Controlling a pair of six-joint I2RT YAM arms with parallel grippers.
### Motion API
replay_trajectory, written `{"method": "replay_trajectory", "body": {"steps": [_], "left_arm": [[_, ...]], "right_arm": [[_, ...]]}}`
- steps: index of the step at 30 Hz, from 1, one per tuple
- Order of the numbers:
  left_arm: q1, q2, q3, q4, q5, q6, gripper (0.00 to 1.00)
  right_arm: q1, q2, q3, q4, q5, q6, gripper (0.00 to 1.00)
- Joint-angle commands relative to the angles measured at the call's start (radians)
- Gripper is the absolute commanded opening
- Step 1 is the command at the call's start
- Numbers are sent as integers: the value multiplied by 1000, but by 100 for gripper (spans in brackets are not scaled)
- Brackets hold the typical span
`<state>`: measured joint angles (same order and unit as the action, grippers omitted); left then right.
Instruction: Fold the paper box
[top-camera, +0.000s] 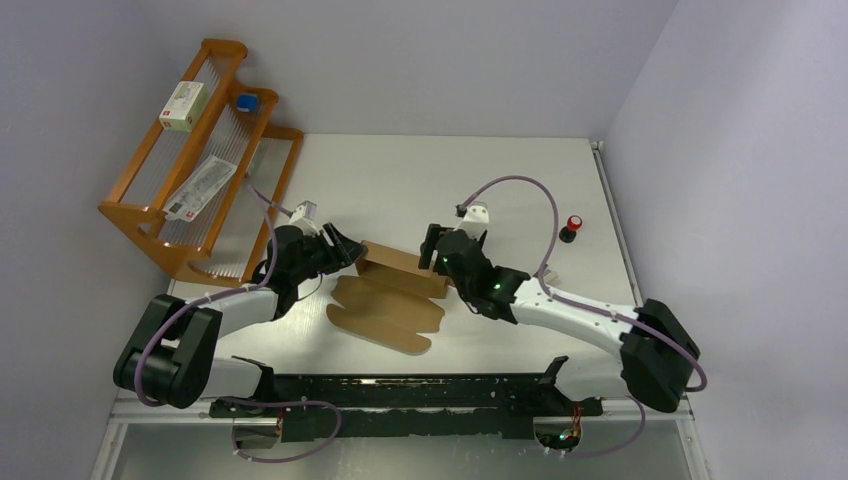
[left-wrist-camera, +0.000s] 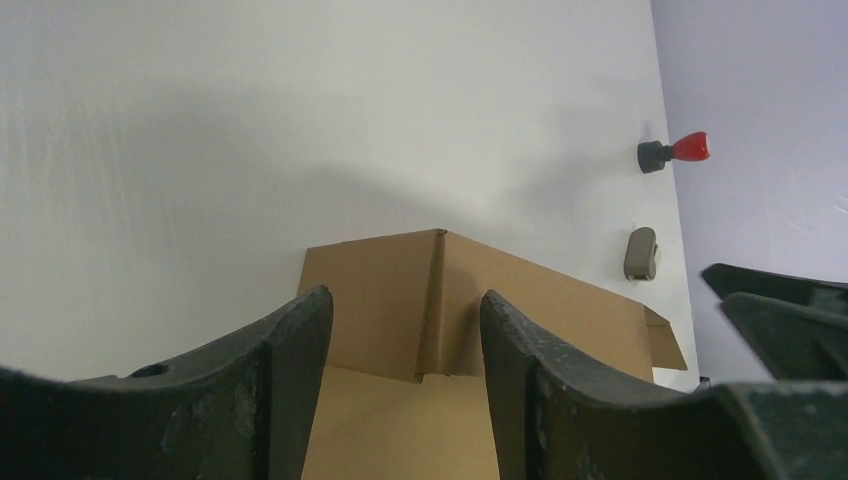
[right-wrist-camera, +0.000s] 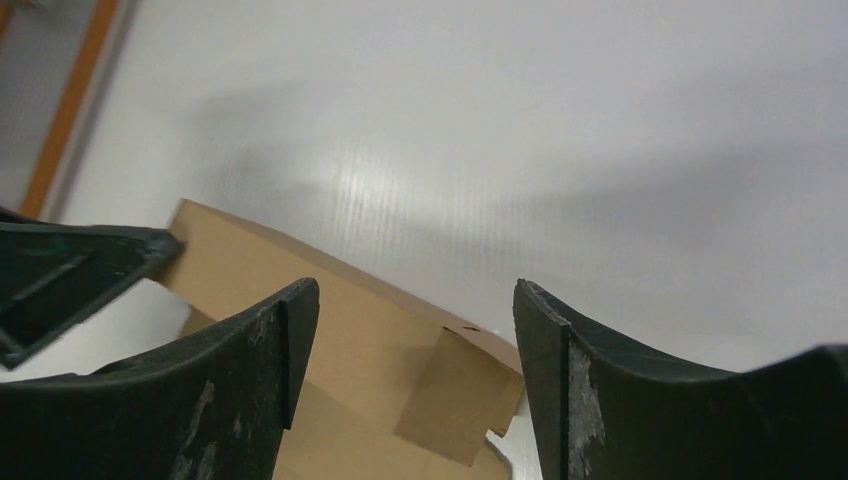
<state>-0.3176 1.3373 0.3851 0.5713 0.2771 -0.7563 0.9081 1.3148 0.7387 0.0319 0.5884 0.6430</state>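
The paper box (top-camera: 385, 312) is plain brown cardboard, partly folded, lying mid-table between the arms. Its back wall (left-wrist-camera: 560, 310) stands up, and rounded flaps lie flat toward the near side. My left gripper (top-camera: 348, 250) hovers at the box's left end, open. In the left wrist view a folded corner crease (left-wrist-camera: 437, 300) shows beyond the gap between the fingers (left-wrist-camera: 300, 350), untouched. My right gripper (top-camera: 433, 248) stands open at the right end of the wall. A small side flap (right-wrist-camera: 455, 400) shows between and beyond its fingers (right-wrist-camera: 545, 340); nothing is gripped.
An orange wooden rack (top-camera: 200, 170) stands at the back left, holding a small white box (top-camera: 185, 105), a blue item (top-camera: 246, 101) and a packet (top-camera: 203, 187). A red-topped knob (top-camera: 572, 227) sits at the right. A black rail (top-camera: 400, 395) runs along the near edge.
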Motion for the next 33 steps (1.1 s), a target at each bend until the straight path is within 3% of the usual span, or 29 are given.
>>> {"method": "replay_trajectory", "body": {"steps": [1, 7, 21, 30, 33], "left_arm": [[5, -13, 34, -16, -7, 33, 61], [5, -14, 40, -31, -11, 49, 62], [-5, -14, 16, 20, 30, 14, 62], [-43, -6, -12, 60, 58, -20, 60], [-47, -36, -29, 62, 53, -33, 59]], "right_arm": [[-4, -93, 26, -89, -37, -13, 74], [-1, -111, -21, -77, -131, 82, 70], [-2, 10, -68, 44, -142, 164, 66], [-8, 89, -50, 154, -164, 138, 52], [-40, 114, -41, 198, -203, 122, 43]]}}
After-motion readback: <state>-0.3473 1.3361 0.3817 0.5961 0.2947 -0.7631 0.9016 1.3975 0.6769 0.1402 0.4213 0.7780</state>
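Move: The box's standing wall ends in a right-hand corner some 2 cm back, 1 cm left and 6 cm below the right hand. The wall's left corner is about 14 cm left and 4 cm ahead, at the same level as that right corner. The near panel lies some 8 cm left, 7 cm back and 10 cm down. From the left hand, the left corner between its open fingers is about 1 cm right and 1 cm below; the right corner is roughly 14 cm right, 5 cm back. Up about 3 cm and slightly back, then down some 7 cm and leftward, the right hand comes onto the wall's right corner, tipping down and rolling its left side up by under 10 degrees each. Its fingers half close until one stands either side of the wall's right end. Late on, the left hand, still straddling the left corner, eases about 1 cm right and slightly back. ##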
